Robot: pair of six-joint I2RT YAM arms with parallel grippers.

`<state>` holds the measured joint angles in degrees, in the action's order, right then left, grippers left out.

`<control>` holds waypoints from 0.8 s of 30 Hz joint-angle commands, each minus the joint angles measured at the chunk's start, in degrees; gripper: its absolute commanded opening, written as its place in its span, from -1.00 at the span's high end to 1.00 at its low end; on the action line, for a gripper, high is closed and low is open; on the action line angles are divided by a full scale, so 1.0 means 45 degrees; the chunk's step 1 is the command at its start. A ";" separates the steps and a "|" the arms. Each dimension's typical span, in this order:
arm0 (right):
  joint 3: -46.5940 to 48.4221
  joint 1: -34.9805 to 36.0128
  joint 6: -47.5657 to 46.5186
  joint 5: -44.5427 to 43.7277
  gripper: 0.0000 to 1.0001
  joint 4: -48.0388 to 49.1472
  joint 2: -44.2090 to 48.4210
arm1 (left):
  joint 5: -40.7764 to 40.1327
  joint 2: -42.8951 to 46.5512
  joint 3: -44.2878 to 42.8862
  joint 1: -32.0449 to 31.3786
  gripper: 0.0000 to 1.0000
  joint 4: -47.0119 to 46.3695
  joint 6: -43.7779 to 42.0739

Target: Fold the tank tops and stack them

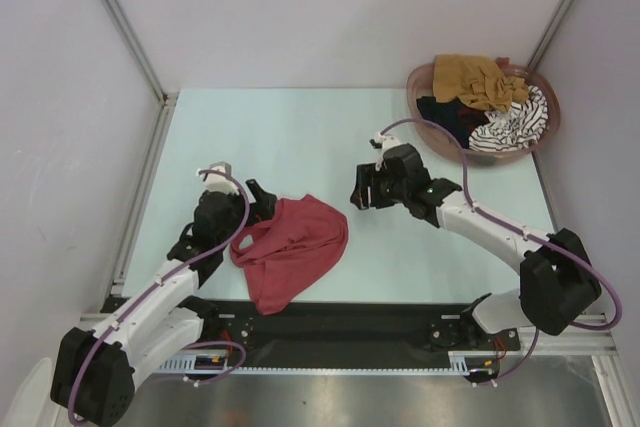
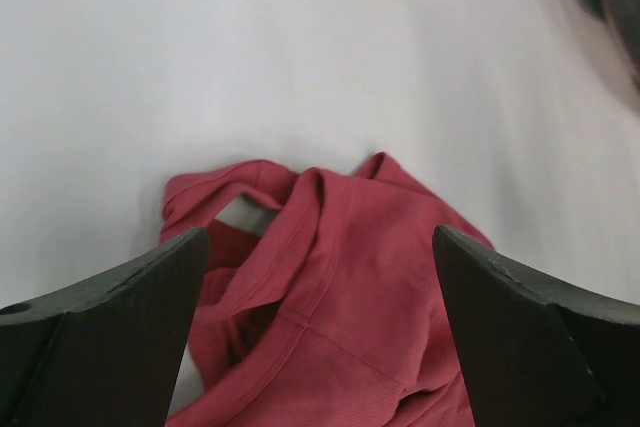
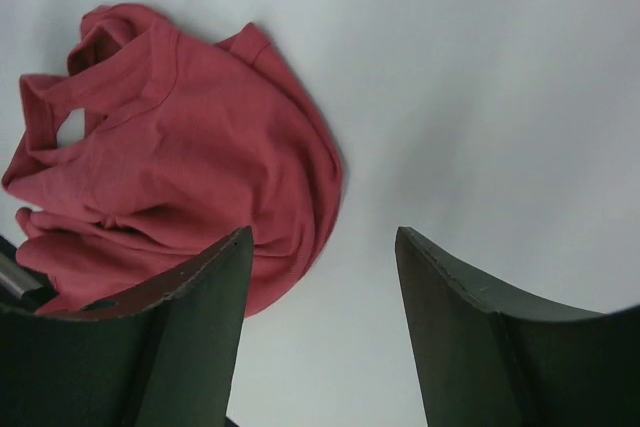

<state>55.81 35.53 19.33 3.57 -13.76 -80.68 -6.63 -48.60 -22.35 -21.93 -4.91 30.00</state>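
Note:
A dark red tank top point(image 1: 290, 247) lies crumpled on the pale table, near the front left. My left gripper point(image 1: 262, 197) hovers at its upper left edge, jaws wide open and empty. In the left wrist view the red cloth point(image 2: 340, 287) fills the space below the open left gripper point(image 2: 321, 231), straps bunched at the left. My right gripper point(image 1: 360, 192) hangs open just right of the garment, holding nothing. Seen from the right wrist, the red top point(image 3: 180, 157) lies up and left of the right gripper point(image 3: 322, 231), over bare table. A mustard top point(image 1: 475, 79), a black one point(image 1: 445, 115) and a striped one point(image 1: 515, 125) are piled in the basket.
The pinkish-brown oval basket point(image 1: 413, 87) stands at the back right corner of the table. Metal frame posts and white walls enclose the table on the left, back and right. A black rail with the arm bases runs along the near edge.

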 commanded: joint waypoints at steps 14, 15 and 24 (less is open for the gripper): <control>-0.1663 0.8584 0.2421 -0.3795 -0.26 0.4759 -0.0349 | -0.0714 -0.0998 -0.0952 0.1104 -1.00 0.1150 0.0677; -0.1390 0.9633 0.2635 -0.4537 -0.25 0.4525 -0.0583 | -0.0636 -0.0900 -0.0797 0.1182 -1.00 0.1130 0.0755; 0.2202 1.1850 0.2854 -0.7162 -0.25 0.3487 -0.4997 | 0.0066 -0.0430 -0.0366 0.2139 -1.00 0.1130 0.1614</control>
<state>60.90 87.85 31.94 -22.41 2.94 -99.50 -8.62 -51.29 -24.67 -13.45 1.45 35.09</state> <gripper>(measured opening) 0.622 0.996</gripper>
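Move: The red tank top's near hem, hanging at the table's front edge, lies about 21 cm back, 21 cm left and 10 cm below the right hand; the cloth's right edge is about 3 cm back and 5 cm left, equally low. From the left hand, the shoulder strap loops lie roughly 2 cm back, 3 cm left and 10 cm down, the near hem some 21 cm back and 1 cm right. Sweep the empty, part-open right gripper back and to the left over the tank top to its near hem, over 30 cm in all, turning about 25 degrees counter-clockwise and sinking a little as you slow. Meanwhile ease the wide-open left gripper about 5 cm left above the straps, dipping first and rising slightly again, tipping and turning a little; close neither. ##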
